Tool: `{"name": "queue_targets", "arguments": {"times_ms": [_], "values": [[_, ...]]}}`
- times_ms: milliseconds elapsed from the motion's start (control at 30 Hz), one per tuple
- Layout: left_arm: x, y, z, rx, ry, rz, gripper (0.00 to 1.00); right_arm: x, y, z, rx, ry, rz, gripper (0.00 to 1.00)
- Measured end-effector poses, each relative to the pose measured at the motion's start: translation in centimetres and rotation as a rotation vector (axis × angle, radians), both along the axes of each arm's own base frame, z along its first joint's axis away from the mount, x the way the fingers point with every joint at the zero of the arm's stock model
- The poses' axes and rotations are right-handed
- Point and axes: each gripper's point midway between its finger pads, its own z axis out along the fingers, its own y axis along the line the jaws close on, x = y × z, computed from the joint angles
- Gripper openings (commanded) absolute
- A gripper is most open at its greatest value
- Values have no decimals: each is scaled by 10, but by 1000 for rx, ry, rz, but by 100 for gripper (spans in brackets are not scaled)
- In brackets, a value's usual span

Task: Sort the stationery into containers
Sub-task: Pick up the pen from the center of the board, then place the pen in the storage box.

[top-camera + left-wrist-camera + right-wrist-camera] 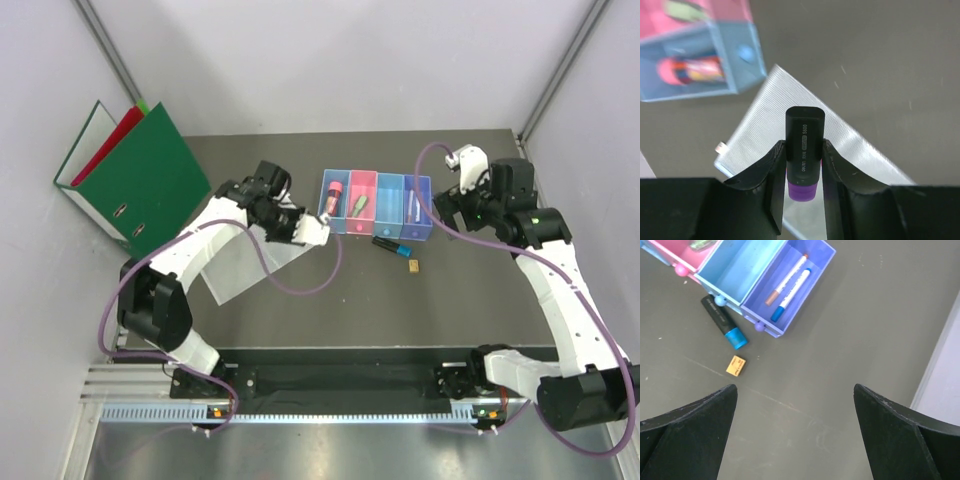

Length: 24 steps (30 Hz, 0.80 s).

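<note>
My left gripper (803,144) is shut on a black marker (804,127) with a purple end, held above the clear sleeve (765,120). It hangs just left of the containers (375,228), a row of light blue, pink, blue and purple bins. The light blue bin (747,75) holds a pink-capped glue stick (690,70). In the pink bin lies a green highlighter (360,204), and the purple bin (771,326) holds two pens (790,285). A black marker with a blue cap (722,320) and a tan block (735,365) lie on the table in front of the bins. My right gripper (795,387) is open over bare table right of the bins.
Green and red ring binders (140,180) lean against the left wall. The clear sleeve (240,265) lies flat under the left arm. The grey side wall (940,370) stands close to the right gripper.
</note>
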Motion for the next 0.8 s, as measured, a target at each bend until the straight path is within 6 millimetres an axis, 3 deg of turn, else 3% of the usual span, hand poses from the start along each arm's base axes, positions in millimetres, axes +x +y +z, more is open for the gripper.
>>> {"name": "queue_targets", "arguments": {"times_ms": [200, 267, 567, 800], "values": [[22, -81, 58, -323, 91, 166, 0, 5, -22, 10, -51, -84, -122, 100], [29, -106, 64, -405, 156, 214, 0, 3, -31, 12, -68, -116, -169, 100], [67, -204, 51, -656, 506, 465, 0, 3, -46, 6, -89, -146, -259, 100], [112, -254, 51, -811, 609, 572, 0, 4, -47, -4, -91, -136, -272, 100]]}}
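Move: The left hand, already holding the black pen with the purple cap, is about 14 cm short of the empty light-blue compartment, which lies 26 cm to its right and 11 cm below. Level with that compartment, the pink one is 20 cm to the hand's right and the violet one 34 cm. The blue-capped marker lies 4 cm ahead, 28 cm right and 12 cm down. From the right hand, the empty compartment is some 17 cm ahead, 12 cm left and 22 cm below. Sweeping right about 25 cm and forward roughly 11 cm, the left hand carries the gripped pen from over the translucent pouch to above the box's empty light-blue compartment, rising some 6 cm early and then easing barely lower. Its fingers keep their hold while the wrist swings them from steeply down to mostly rightward. The empty, open right hand shifts nearly 5 cm right, away from the box, turning clockwise. ##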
